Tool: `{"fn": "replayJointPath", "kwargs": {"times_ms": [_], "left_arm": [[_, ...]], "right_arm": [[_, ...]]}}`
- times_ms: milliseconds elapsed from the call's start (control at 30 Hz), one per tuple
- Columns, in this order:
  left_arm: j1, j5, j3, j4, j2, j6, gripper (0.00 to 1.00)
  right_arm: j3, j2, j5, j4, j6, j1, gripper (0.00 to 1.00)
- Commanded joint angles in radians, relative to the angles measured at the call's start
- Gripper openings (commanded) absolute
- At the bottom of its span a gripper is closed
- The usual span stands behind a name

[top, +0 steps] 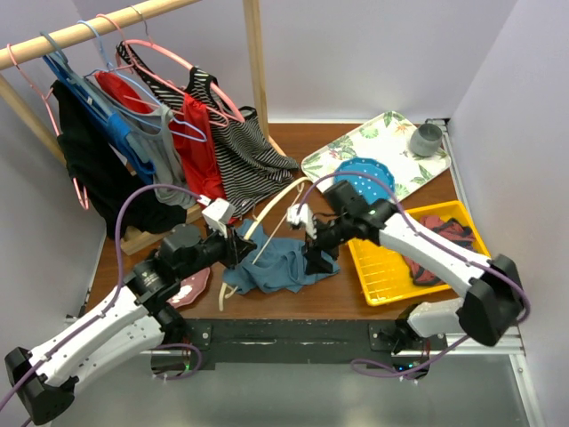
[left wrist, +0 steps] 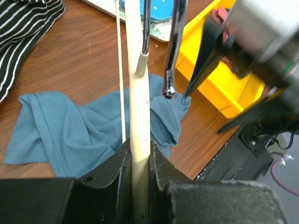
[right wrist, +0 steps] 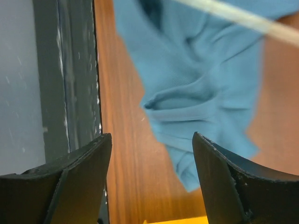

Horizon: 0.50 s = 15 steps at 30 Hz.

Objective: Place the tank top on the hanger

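Observation:
The teal-blue tank top (top: 271,267) lies crumpled on the wooden table near its front edge. The cream hanger (top: 277,206) slants over it. My left gripper (top: 236,251) is shut on one cream arm of the hanger. In the left wrist view the hanger (left wrist: 138,112) runs up from between the left gripper's (left wrist: 140,161) jaws, its metal hook (left wrist: 170,56) over the tank top (left wrist: 70,135). My right gripper (top: 316,260) hovers open just above the cloth's right end. In the right wrist view the right gripper (right wrist: 152,158) holds nothing, with the tank top (right wrist: 196,93) and hanger (right wrist: 243,18) beyond it.
A yellow bin (top: 391,267) with dark red cloth stands right of the tank top. A floral tray (top: 364,142) with a grey cup (top: 425,140) sits at the back right. A rack at back left carries garments on pink and blue hangers, including a striped top (top: 240,147).

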Motion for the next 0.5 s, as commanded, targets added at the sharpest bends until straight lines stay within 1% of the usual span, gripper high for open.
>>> {"fn": "replayJointPath", "kwargs": {"times_ms": [0,133,167,200,233,367,467], "left_arm": [[0.0,-0.04,-0.006,0.097,-0.021,-0.058,0.0],[0.0,-0.057,-0.015,0.091,-0.044,-0.064,0.0],[0.0,-0.059,-0.017,0.088,-0.047,-0.064,0.0],[0.0,-0.059,-0.017,0.088,-0.047,-0.064,0.0],[0.0,-0.059,-0.02,0.084,-0.048,-0.061,0.0],[0.0,-0.056,-0.02,0.079,-0.047,-0.05,0.0],[0.0,-0.053,-0.012,0.059,-0.053,-0.041,0.0]], "right_arm": [[-0.011,0.036,0.105,0.107,-0.062,0.111,0.72],[-0.067,0.049,0.16,0.148,-0.143,0.229,0.72],[-0.083,0.044,0.169,0.147,-0.207,0.251,0.72],[-0.106,0.041,0.184,0.15,-0.228,0.283,0.72],[-0.112,0.041,0.203,0.153,-0.271,0.294,0.72],[-0.111,0.075,0.238,0.153,-0.344,0.317,0.73],[-0.094,0.114,0.278,0.154,-0.374,0.321,0.69]]}}
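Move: The tank top lies on the table about 10 cm left of the right hand, some 6 cm ahead and 13 cm below. The hanger gripped by the left hand slants above it, its middle roughly 14 cm left of the right hand and 8 cm ahead; the yellow bin is about 27 cm right and 8 cm ahead. From the left hand, the tank top lies about 11 cm right, 5 cm ahead and 18 cm below. Open right hand sinks 6 cm, back 5 and left 3, towards the tank top, turning 25 degrees counter-clockwise. ##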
